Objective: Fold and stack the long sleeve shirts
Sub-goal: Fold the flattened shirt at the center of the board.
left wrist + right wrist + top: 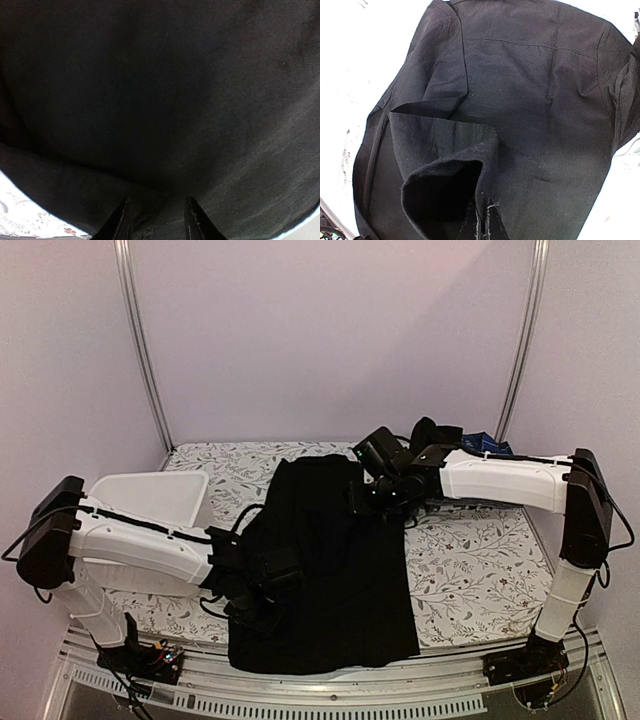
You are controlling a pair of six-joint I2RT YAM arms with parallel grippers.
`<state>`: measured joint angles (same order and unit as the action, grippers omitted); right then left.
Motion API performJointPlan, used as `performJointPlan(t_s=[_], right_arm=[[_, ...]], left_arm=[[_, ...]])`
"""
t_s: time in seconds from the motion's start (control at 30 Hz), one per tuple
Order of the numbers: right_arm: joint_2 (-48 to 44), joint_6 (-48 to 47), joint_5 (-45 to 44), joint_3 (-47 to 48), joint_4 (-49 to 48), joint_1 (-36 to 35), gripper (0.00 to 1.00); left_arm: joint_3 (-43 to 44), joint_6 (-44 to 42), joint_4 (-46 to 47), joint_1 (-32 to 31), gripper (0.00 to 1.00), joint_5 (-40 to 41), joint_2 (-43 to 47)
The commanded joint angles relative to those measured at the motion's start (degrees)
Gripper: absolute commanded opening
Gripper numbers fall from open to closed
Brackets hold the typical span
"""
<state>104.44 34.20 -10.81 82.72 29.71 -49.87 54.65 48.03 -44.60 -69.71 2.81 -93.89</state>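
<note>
A black long sleeve shirt (330,570) lies spread down the middle of the table. My left gripper (262,598) rests on its lower left part. In the left wrist view black cloth (165,100) fills the frame, and the left gripper (157,204) stands open just over it, its two fingers apart. My right gripper (375,500) is at the shirt's upper right edge. In the right wrist view it (486,212) is shut on a raised fold of the black shirt (530,100). A blue plaid shirt (485,443) shows at the back right, mostly hidden behind the right arm.
A white plastic basket (140,478) stands at the back left, beside the left arm. A floral cloth (470,570) covers the table. Metal posts rise at both back corners, and the table's front rail runs below the shirt's hem.
</note>
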Motion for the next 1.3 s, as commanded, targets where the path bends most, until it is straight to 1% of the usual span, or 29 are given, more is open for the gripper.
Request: performJointPlan(t_s=[0.0, 0.13, 0.23, 0.33, 0.37, 0.43, 0.67, 0.8, 0.93, 1.07, 1.27], right_arm=[[0.7, -0.7, -0.7, 0.7, -0.3, 0.3, 0.00], [0.8, -0.9, -0.4, 1.1, -0.7, 0.4, 0.00], [0.8, -1.2, -0.5, 1.5, -0.7, 0.4, 0.00], [0.7, -1.3, -0.6, 2.0, -0.8, 0.4, 0.00], [0.6, -1.3, -0.6, 2.1, -0.8, 0.4, 0.00], [0.6, -1.5, -0.6, 2.5, -0.8, 0.4, 0.00], [1.0, -3.8, -2.3, 6.1, -0.7, 1.1, 0.00], [1.2, -7.1, -4.1, 9.9, -0.9, 4.1, 0.00], [2.4, -12.0, -5.8, 14.3, -3.3, 6.9, 0.00], [4.9, -15.9, -7.3, 19.9, -4.6, 9.8, 0.00], [6.9, -19.9, -7.6, 23.8, -6.8, 13.1, 0.00]], left_arm=[[1.2, 0.3, 0.6, -2.0, 0.35, 1.8, -1.9], [1.8, 0.9, -0.8, -2.7, 0.32, 4.6, -4.1], [2.3, 1.1, -1.7, -3.0, 0.26, 6.0, -5.1], [2.8, 1.4, -2.3, -3.2, 0.15, 7.0, -5.3], [2.9, 1.5, -2.6, -3.2, 0.08, 7.2, -5.1], [3.4, 1.8, -3.7, -3.4, 0.01, 7.8, -4.6], [4.8, 1.6, -6.9, -3.7, 0.00, 7.9, 1.9], [4.8, 0.7, -6.6, -3.9, 0.00, 5.6, 7.6], [5.7, -1.4, -6.0, -3.9, 0.00, 4.1, 11.9], [6.5, -4.0, -3.4, -3.9, 0.00, 2.3, 14.5], [6.3, -8.0, 3.2, -3.8, 0.00, -2.2, 15.5]])
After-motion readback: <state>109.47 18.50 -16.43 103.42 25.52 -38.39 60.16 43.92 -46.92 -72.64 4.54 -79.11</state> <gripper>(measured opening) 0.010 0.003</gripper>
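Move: For the left gripper, the shirt layer to take lies straight below, roughly 2 cm down. From there the shirt's left hem corner is about 10 cm back and 8 cm left, and the white basket some 18 cm ahead and 27 cm left. The right gripper already holds the sleeve cuff; the collar lies about 20 cm ahead of it, 9 cm left and 14 cm below, the plaid stack about 13 cm ahead, 30 cm right and 12 cm below. Sink the left gripper the last centimetre or two into the shirt near its hem, shut the fingers on a pinch of cloth, and lift it about 12 cm, swinging the fingertips out to the right. Keep the right gripper shut and still on the cuff until the left has its pinch, then sweep it forward and up, about 13 cm each way, drifting right and tipping the fingers forward some 20 degrees. ##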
